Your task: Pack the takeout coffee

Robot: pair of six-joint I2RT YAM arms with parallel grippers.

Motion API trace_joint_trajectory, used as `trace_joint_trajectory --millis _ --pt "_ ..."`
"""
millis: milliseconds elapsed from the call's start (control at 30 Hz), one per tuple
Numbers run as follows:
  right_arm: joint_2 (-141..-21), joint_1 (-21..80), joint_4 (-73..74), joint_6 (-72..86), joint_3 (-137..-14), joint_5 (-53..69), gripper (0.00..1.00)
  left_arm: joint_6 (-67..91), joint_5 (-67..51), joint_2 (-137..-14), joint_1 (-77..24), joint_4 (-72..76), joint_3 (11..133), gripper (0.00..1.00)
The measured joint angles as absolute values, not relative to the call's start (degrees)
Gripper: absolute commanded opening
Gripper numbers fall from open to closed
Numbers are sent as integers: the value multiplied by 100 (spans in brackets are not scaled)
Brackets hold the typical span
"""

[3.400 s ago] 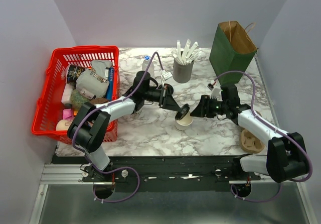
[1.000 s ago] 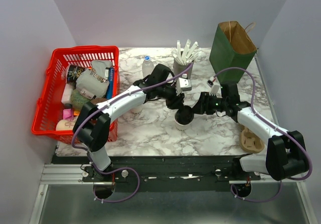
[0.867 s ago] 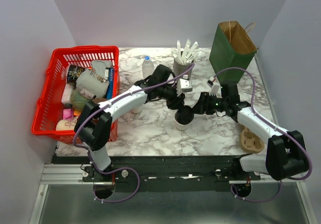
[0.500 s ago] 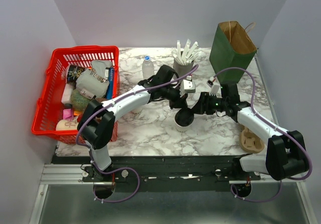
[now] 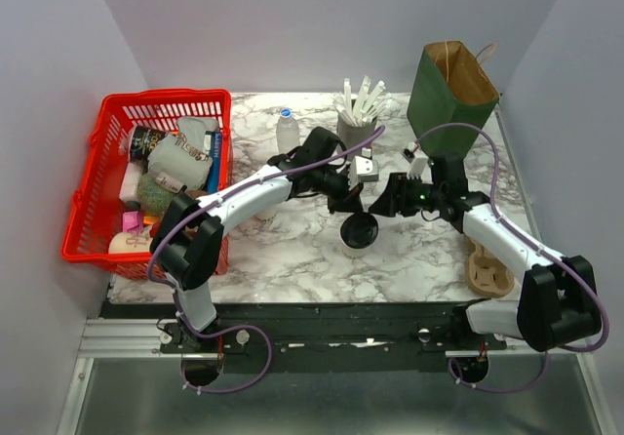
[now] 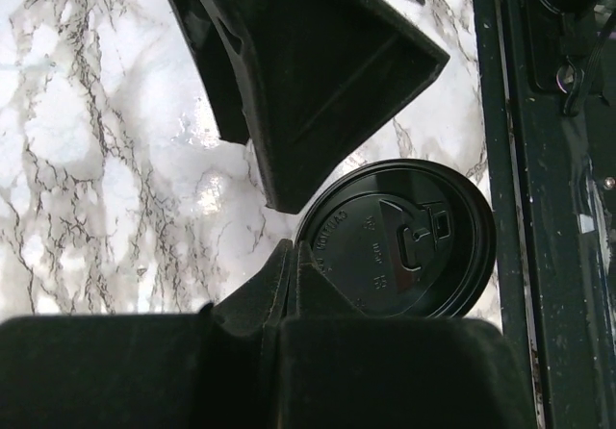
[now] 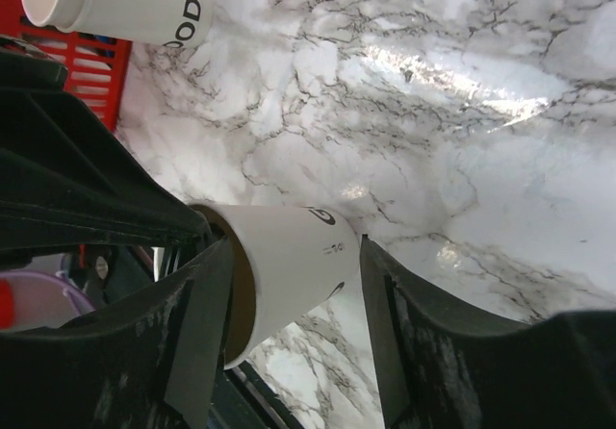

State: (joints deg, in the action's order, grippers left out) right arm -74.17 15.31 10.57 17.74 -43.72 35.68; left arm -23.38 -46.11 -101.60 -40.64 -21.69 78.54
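The takeout coffee (image 5: 360, 230), a cream-white paper cup with a black round lid, stands at the table's middle. The left wrist view shows its lid (image 6: 399, 251) from above. My right gripper (image 5: 378, 206) reaches it from the right. In the right wrist view its two fingers stand on either side of the cup's wall (image 7: 289, 256) and are opening. My left gripper (image 5: 348, 201) is shut and empty, and its joined tips (image 6: 292, 246) are just above the lid's far-left edge.
A green paper bag (image 5: 450, 89) stands open at the back right. A grey cup of white sticks (image 5: 356, 135) and a small bottle (image 5: 286, 128) stand behind the arms. A red basket (image 5: 166, 97) of goods is left. A tan cup carrier (image 5: 487, 272) lies front right. A printed cream cup (image 7: 115, 6) lies near the basket.
The open cup now has the black lid on it. My left gripper brought the lid over, let go and shut. My right gripper stays at the cup.
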Motion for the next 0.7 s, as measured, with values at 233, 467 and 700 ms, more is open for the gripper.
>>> trace_joint_trajectory --millis 233,467,700 --pt "-7336 1494 1743 725 -5170 3275 68 -2309 -4668 -10160 -4071 -2257 7854 0" --pt "-6934 1389 2587 -1994 -6130 4300 65 -2303 -4740 -10160 -4075 -2300 7854 0" --pt "-6794 2117 5533 -6558 -6740 5105 59 -2270 -4762 -10160 -4075 -2370 7915 0"
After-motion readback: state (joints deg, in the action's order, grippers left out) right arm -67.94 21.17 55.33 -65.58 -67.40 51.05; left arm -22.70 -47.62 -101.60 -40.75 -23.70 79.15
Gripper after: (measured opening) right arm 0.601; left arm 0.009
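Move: The lid on the standing cup lies about 5 cm back and 4 cm left of the right hand, roughly 1 cm above it. The second cup stands some 27 cm left and 4 cm ahead of that hand, the straw holder about 19 cm ahead and 4 cm to its left. From the left hand, the lid's middle is about 4 cm back, 2 cm right and 2 cm lower. The left hand keeps its shut fingertips on the lid's forward rim, easing back barely 1 cm. The right hand leaves the cup's side, rising about 12 cm with a short forward start, then swings back some 10 cm and dips slightly, rolling nearly 80 degrees about its fingers' line until the open fingers point left and down at the lid from above. ##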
